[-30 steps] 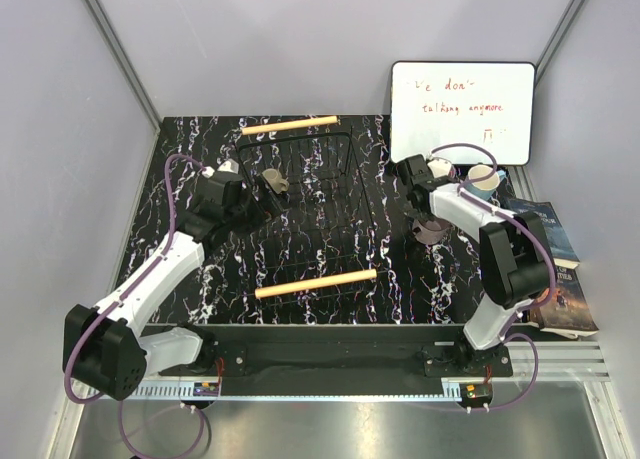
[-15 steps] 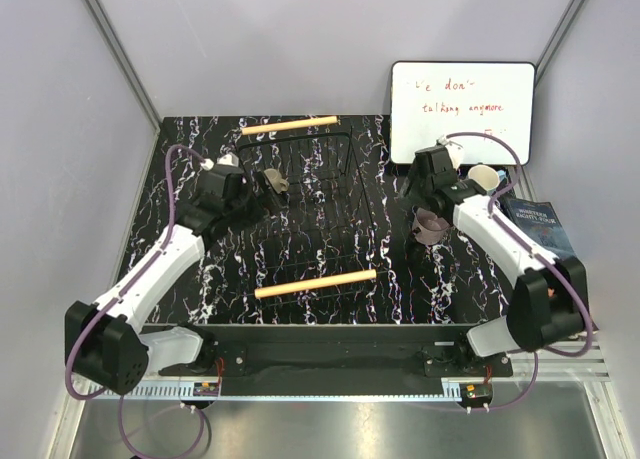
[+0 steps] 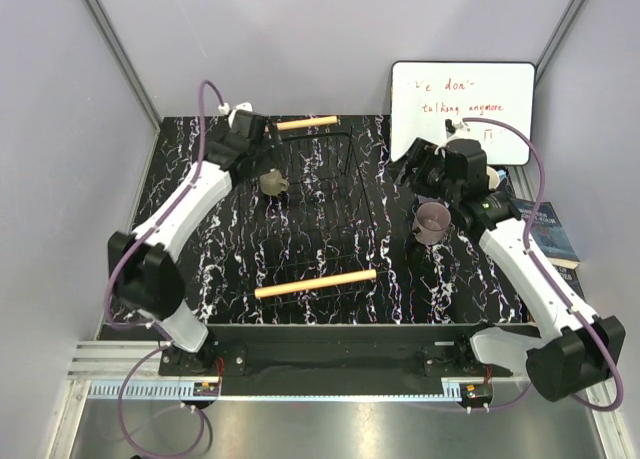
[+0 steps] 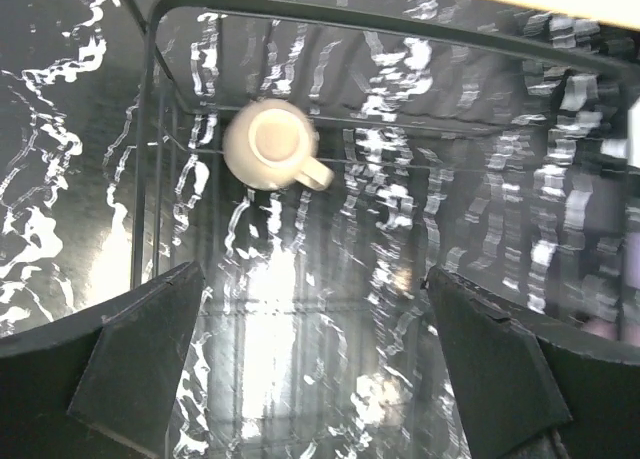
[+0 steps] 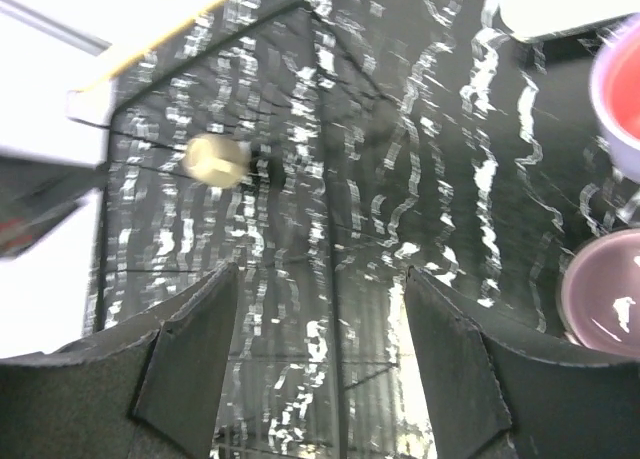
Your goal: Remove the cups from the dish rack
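Observation:
The dish rack (image 3: 330, 204) is a black wire grid between two wooden bars. A small olive-grey mug (image 3: 272, 183) stands upside down in its far left corner, the only one of the cups I see in it. In the left wrist view the mug (image 4: 270, 144) lies ahead of my open left gripper (image 4: 315, 364), which hovers above it and apart from it. My right gripper (image 5: 320, 364) is open and empty over the rack's right side. A mauve cup (image 3: 430, 222) stands on the table right of the rack, seen again as the mauve cup (image 5: 600, 289) beside a purple cup (image 5: 620, 94).
A whiteboard (image 3: 462, 109) leans at the back right. A book (image 3: 550, 234) lies at the right table edge, partly under the right arm. An upright wire divider (image 3: 345, 154) rises from the rack's far part.
My right gripper has gone from shut to open and its arm has drawn back and risen. The left arm has swung from the mug's left side to the back, above the mug.

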Robot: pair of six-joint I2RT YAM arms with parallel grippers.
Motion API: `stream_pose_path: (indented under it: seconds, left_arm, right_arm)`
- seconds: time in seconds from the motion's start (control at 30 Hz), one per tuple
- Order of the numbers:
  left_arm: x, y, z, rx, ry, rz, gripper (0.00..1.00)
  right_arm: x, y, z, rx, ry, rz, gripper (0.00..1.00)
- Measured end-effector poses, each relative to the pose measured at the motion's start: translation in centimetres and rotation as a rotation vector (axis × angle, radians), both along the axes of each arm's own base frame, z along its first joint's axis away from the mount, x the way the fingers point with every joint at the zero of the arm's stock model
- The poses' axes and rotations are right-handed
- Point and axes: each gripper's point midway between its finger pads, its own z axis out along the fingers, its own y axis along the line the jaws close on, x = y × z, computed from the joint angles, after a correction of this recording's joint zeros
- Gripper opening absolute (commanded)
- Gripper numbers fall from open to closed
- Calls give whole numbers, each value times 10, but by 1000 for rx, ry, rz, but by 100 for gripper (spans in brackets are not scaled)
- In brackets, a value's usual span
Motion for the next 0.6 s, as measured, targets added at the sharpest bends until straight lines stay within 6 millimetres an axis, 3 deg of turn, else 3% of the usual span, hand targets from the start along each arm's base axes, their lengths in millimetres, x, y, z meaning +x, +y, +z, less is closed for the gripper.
stream_pose_path:
  seconds: [0.23, 0.6]
  left_arm:
    - [38, -1, -65, 128, 146, 37, 99]
    - [72, 4, -101, 208, 175, 119, 99]
  right_arm:
    - [-12, 13, 31, 71, -106, 85, 74]
    - [-19, 29, 8, 125, -78, 152, 73]
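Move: The last cup, the small olive one upside down in the rack, lies about 8 cm ahead of the open left hand and some 16 cm below it, with hardly any sideways offset. The rack's far wooden rail runs about 15 cm ahead, its middle 4 cm to the right and 10 cm below. The rack's left side frame stands about 5 cm ahead, 6 cm to the left and 12 cm lower. From the right hand, the olive cup is roughly 12 cm ahead, 25 cm left and 21 cm below. Heading for the olive cup, the left hand plunges down about 10 cm and forward some 7 cm into the space over the rack, quick at first and then easing. Its wrist tips about 10 degrees further down and its left side rises as much; the fingers stay wide open and touch nothing yet. The empty right hand drifts about 3 cm left and slightly back, rising a little, then sinking again. ##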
